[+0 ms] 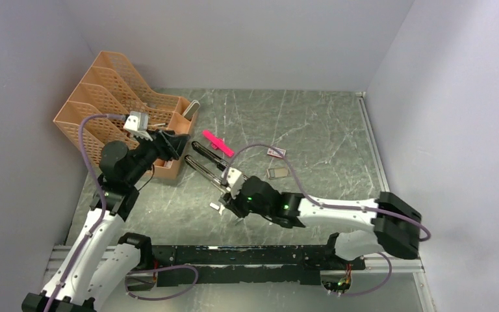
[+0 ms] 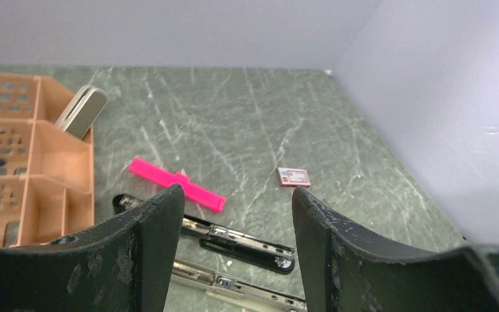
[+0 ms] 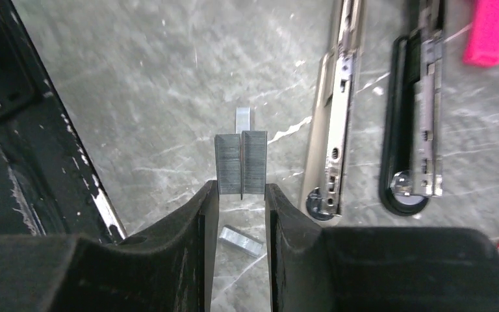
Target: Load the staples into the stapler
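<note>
The stapler (image 1: 204, 159) lies opened out flat on the green table, its black base and silver rail (image 3: 419, 117) side by side with the hinged top (image 3: 331, 130). My right gripper (image 3: 241, 188) is shut on a short grey strip of staples (image 3: 241, 162), held upright just left of the stapler's near end. Two more strips lie on the table, one below the fingers (image 3: 240, 239) and one beyond (image 3: 243, 118). My left gripper (image 2: 237, 195) hangs open and empty above the stapler (image 2: 247, 244), left of it in the top view (image 1: 180, 145).
A bright pink plastic piece (image 1: 217, 143) lies just beyond the stapler. The small white-and-red staple box (image 1: 276, 153) and its tray (image 1: 277, 173) sit to the right. An orange desk organizer (image 1: 123, 104) stands at the back left, close to my left arm.
</note>
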You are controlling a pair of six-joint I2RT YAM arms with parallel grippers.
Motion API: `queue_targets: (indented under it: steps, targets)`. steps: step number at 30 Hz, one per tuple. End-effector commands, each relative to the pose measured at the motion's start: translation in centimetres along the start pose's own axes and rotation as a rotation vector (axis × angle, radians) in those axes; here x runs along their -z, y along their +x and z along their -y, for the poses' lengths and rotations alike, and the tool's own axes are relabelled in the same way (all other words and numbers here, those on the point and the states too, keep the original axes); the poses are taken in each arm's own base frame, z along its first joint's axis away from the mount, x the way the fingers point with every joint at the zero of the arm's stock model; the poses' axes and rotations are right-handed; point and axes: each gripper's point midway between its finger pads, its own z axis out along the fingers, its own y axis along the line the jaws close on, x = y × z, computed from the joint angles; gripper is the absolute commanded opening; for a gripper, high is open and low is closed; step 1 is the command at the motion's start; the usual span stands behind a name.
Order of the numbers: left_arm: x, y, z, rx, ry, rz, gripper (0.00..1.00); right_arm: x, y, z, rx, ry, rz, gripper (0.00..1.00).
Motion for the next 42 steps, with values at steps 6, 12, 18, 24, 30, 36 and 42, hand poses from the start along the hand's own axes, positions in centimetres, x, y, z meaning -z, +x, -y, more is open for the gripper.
queue_targets:
  steps: [6, 12, 18, 24, 30, 36, 42]
  targets:
    - [2.8, -2.3, 6.3, -0.145, 0.347, 0.128, 0.67, 7.8, -8.5, 2.3, 0.052, 0.07, 0.611, 0.0]
    - [5.7, -0.1, 10.0, -0.34, 0.637, 0.134, 0.66, 12.5, -10.9, 0.5, 0.189, -0.017, 0.863, 0.0]
    - [11.1, 0.1, 14.5, -0.427, 0.955, 0.266, 0.71, 15.4, -12.4, -1.3, 0.278, -0.1, 0.985, 0.0]
    - [13.3, -0.2, 16.0, -0.399, 1.074, 0.316, 0.8, 17.0, -14.0, -2.3, 0.288, -0.149, 1.048, 0.0]
    - [13.5, 0.0, 16.5, -0.415, 1.112, 0.302, 0.97, 17.4, -15.7, -2.0, 0.231, -0.14, 1.086, 0.0]
    - [12.7, 0.5, 16.8, -0.395, 1.112, 0.277, 0.96, 17.2, -16.9, -3.2, 0.235, -0.206, 1.112, 0.0]
    - [12.9, 1.2, 18.4, -0.364, 1.19, 0.263, 0.92, 17.0, -17.3, -4.7, 0.283, -0.279, 1.116, 0.0]
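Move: The staples are already pinched in the right fingertips, some 9 cm above the table; from the left hand they lie about 13 cm back, 14 cm to the right and 20 cm lower. So from the right hand, the left gripper is about 13 cm ahead, 14 cm left and 20 cm up. Below the right hand, the silver stapler lies 9 cm ahead and 4 cm left, the black stapler 14 cm ahead and 1 cm left, and a loose staple strip 1 cm ahead and 4 cm left. The staples, still gripped by the right hand, are carried up about 21 cm from over the table and drift slightly back, while the right wrist swings its low fingertips up to point left at the other gripper. The left hand draws back some 19 cm, also to the right and a little up, turning clockwise to point right, and spreads its fingers nearly wide to face the staples. ##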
